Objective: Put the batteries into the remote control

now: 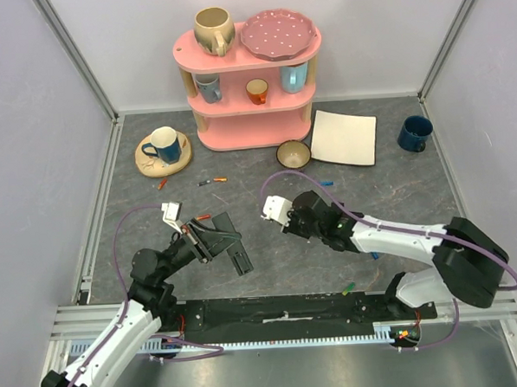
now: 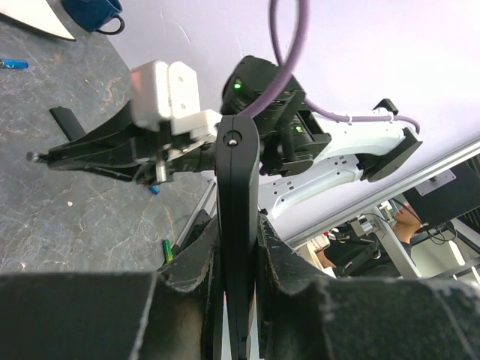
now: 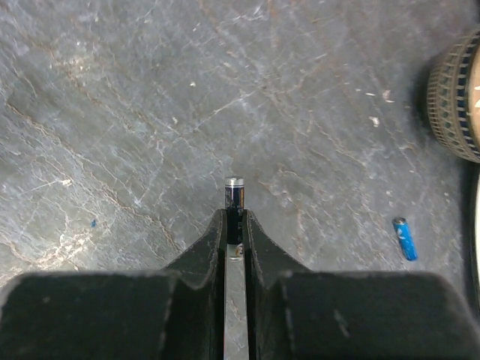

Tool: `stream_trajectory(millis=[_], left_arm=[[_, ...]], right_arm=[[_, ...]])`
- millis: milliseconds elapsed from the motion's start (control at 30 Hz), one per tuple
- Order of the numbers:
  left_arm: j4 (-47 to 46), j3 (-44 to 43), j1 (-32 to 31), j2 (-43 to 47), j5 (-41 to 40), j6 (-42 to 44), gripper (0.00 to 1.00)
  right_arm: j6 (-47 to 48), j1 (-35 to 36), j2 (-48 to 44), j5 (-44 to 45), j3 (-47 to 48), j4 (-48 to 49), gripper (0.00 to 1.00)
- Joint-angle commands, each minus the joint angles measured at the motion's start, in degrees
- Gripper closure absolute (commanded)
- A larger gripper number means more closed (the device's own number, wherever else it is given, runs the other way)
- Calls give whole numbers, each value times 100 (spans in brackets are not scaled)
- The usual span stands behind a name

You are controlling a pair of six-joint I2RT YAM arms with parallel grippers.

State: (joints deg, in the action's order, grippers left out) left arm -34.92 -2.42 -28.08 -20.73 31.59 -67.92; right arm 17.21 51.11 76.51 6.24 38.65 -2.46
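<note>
The remote control (image 1: 240, 259), a flat black slab, is clamped edge-on in my left gripper (image 1: 217, 235), above the table at centre left. In the left wrist view the remote control (image 2: 238, 172) rises upright between that gripper's (image 2: 238, 232) padded fingers. My right gripper (image 3: 235, 216) is shut on a dark battery (image 3: 235, 192) whose silver end sticks out past the fingertips. From above, the right gripper (image 1: 286, 221) hangs just right of the remote. Loose batteries lie on the table: orange (image 1: 215, 180), red (image 1: 163, 184), blue (image 1: 326, 183) and green (image 1: 348, 287).
A pink shelf (image 1: 252, 107) with cups and a plate stands at the back. A brown bowl (image 1: 293, 153), a white tile (image 1: 344, 137), a blue mug (image 1: 414, 133) and a cup on a saucer (image 1: 162, 146) stand around it. Another blue battery (image 3: 403, 238) lies near the bowl.
</note>
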Motion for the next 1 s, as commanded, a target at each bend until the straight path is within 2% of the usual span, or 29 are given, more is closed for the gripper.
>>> stream_trajectory(millis=[0,300,600,733,967], left_arm=[[64,646,30,113,5,51,98],[327,646,30,341,5,112,98],[459,646,30,430,-39,174,98],[486,637,30,447,-48,174,98],[503,655,30,482,-48,148,98]], right_arm=[[423,-5,574,-237,63,466,100],[1327,-14,1244,-606,327,439,99],[1311,-5,1446,-861,529,79,99],[1127,-5,1419,-791,529,61,78],[907,4,1349,-659,406,105,61]])
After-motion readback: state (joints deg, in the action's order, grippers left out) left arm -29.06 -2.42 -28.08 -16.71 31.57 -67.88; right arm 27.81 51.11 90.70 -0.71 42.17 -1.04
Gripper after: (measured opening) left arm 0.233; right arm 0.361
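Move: The right hand grips a battery just over bare table; the spot it goes down to lies about 6 cm below and 2 cm to its left, level with it fore and aft. The black battery cover is some 8 cm ahead and 17 cm right, the blue battery about 17 cm ahead and 15 cm right, the bowl roughly 26 cm ahead and 4 cm right. From the left hand that spot is about 7 cm ahead, 13 cm right and 21 cm below. Straight down, quickly, the right hand takes the held battery some 6 cm to the tabletop, then eases about 2 cm left at that height while the wrist turns roughly 15 degrees, largely counter-clockwise. Once it has stopped low over the table, the fingers part and let go of the battery. ##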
